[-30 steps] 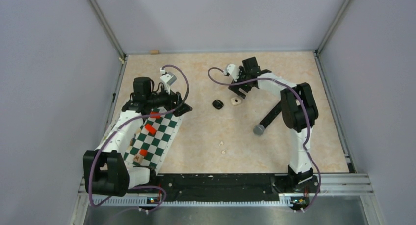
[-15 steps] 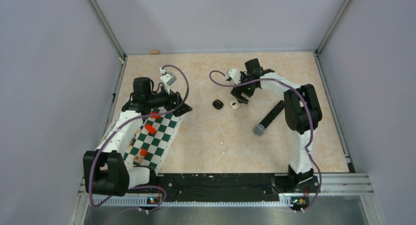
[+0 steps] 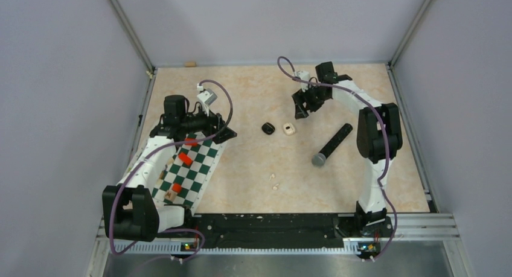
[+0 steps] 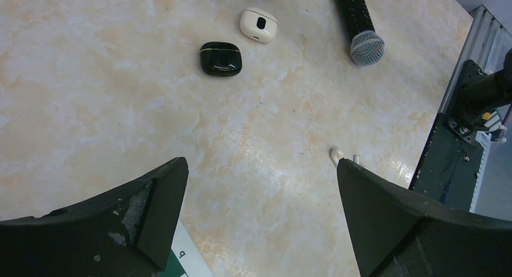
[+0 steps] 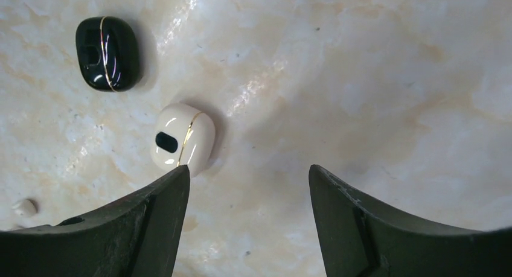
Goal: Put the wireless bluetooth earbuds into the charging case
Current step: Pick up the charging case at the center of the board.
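Observation:
Two charging cases lie shut on the beige table: a black one [image 3: 268, 128] [image 5: 107, 54] [image 4: 220, 58] and a white one [image 3: 290, 129] [image 5: 183, 139] [image 4: 258, 25]. Two tiny white earbuds [image 3: 274, 181] [image 4: 336, 156] lie nearer the arm bases; one earbud [image 5: 25, 207] shows at the right wrist view's left edge. My right gripper [image 3: 299, 110] [image 5: 249, 171] hovers open just beyond and right of the white case, nothing between its fingers. My left gripper [image 3: 218, 132] [image 4: 258, 168] stands wide open by the chessboard, left of the black case.
A black microphone [image 3: 331, 144] [image 4: 362, 29] lies diagonally right of the cases. A green and white chessboard [image 3: 202, 168] with red pieces sits under the left arm. A small tan object [image 3: 190, 64] rests at the far edge. Metal frame rails bound the table.
My right gripper has lifted off the white case and drawn back toward the far right, its jaws narrowing a little. The white case stays on the table. The left arm has not moved.

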`<state>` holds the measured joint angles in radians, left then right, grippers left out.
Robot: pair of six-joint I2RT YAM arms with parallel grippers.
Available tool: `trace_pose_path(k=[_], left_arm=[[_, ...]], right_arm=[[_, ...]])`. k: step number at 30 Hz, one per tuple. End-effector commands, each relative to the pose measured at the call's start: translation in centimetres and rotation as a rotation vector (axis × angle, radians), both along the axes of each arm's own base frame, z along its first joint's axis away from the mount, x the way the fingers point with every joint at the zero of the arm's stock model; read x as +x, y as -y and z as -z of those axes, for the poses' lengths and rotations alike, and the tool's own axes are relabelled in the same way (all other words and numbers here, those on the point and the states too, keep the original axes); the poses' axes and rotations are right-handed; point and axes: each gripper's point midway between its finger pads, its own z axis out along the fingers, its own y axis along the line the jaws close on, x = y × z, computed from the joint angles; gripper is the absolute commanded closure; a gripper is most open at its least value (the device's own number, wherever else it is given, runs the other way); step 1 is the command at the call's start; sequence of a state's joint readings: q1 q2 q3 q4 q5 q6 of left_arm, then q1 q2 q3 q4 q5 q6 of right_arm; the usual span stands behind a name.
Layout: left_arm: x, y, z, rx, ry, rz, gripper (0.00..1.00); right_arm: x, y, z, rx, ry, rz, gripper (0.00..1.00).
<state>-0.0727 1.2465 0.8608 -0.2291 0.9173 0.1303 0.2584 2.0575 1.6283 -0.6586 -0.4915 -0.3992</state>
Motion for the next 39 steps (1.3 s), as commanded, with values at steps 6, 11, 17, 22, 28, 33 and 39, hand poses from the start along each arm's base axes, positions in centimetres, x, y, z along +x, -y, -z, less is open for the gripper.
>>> trace_pose_path(k=[6,11,17,22,28,33,39], left_arm=[[-0.1,0.2,-1.2,-0.024,0.054,0.02,0.01],[-0.1,0.1,-1.6,-0.022,0.069,0.015,0.01],[-0.1,0.1,-1.6,-0.019,0.071,0.011,0.01],[0.0,0.0,-1.6,-0.016,0.071,0.006,0.01],[0.5,-0.3,-1.9,0.0,0.107,-0.026,0.01],[1.5,-1.1,-3.6,0.036,0.216,-0.078,0.01],[3.4,-1.7,-10.7,0.147,0.404,-0.065,0.01]], right_arm=[[-3.8,-2.7,0.2,0.045,-0.055,0.098,0.29],[-4.0,-4.0,1.3,-0.024,-0.007,0.097,0.27],[-3.5,-3.5,2.7,-0.162,0.06,0.135,0.27],[-4.5,-3.9,3.2,-0.242,0.096,0.093,0.31],[-5.8,-5.0,3.1,-0.299,0.153,0.002,0.5],[-5.4,-4.9,-0.1,-0.297,0.268,-0.048,0.55],[-6.2,-4.8,-9.1,-0.197,0.531,-0.146,0.55]])
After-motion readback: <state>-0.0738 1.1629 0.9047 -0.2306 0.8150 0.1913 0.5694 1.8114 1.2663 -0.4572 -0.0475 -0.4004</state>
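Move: The white charging case lies on the table about 6 cm back from my right hand, 5 cm to its left and 5 cm below. The black case stands some 7 cm farther left, level with it. The microphone's middle is roughly 12 cm back from my right hand and 10 cm to its right. From my left hand the white case lies about 20 cm to the right, some 8 cm ahead and 16 cm lower. I swing my right hand back about 5 cm and down, then left some 4 cm until the open fingers straddle the white charging case, tipping them some 20 degrees steeper as they settle. I close on the case's sides, pinch it and lift about 3.5 cm, drifting slightly back and right. Meanwhile my empty, open left hand rises about 3 cm late on. ##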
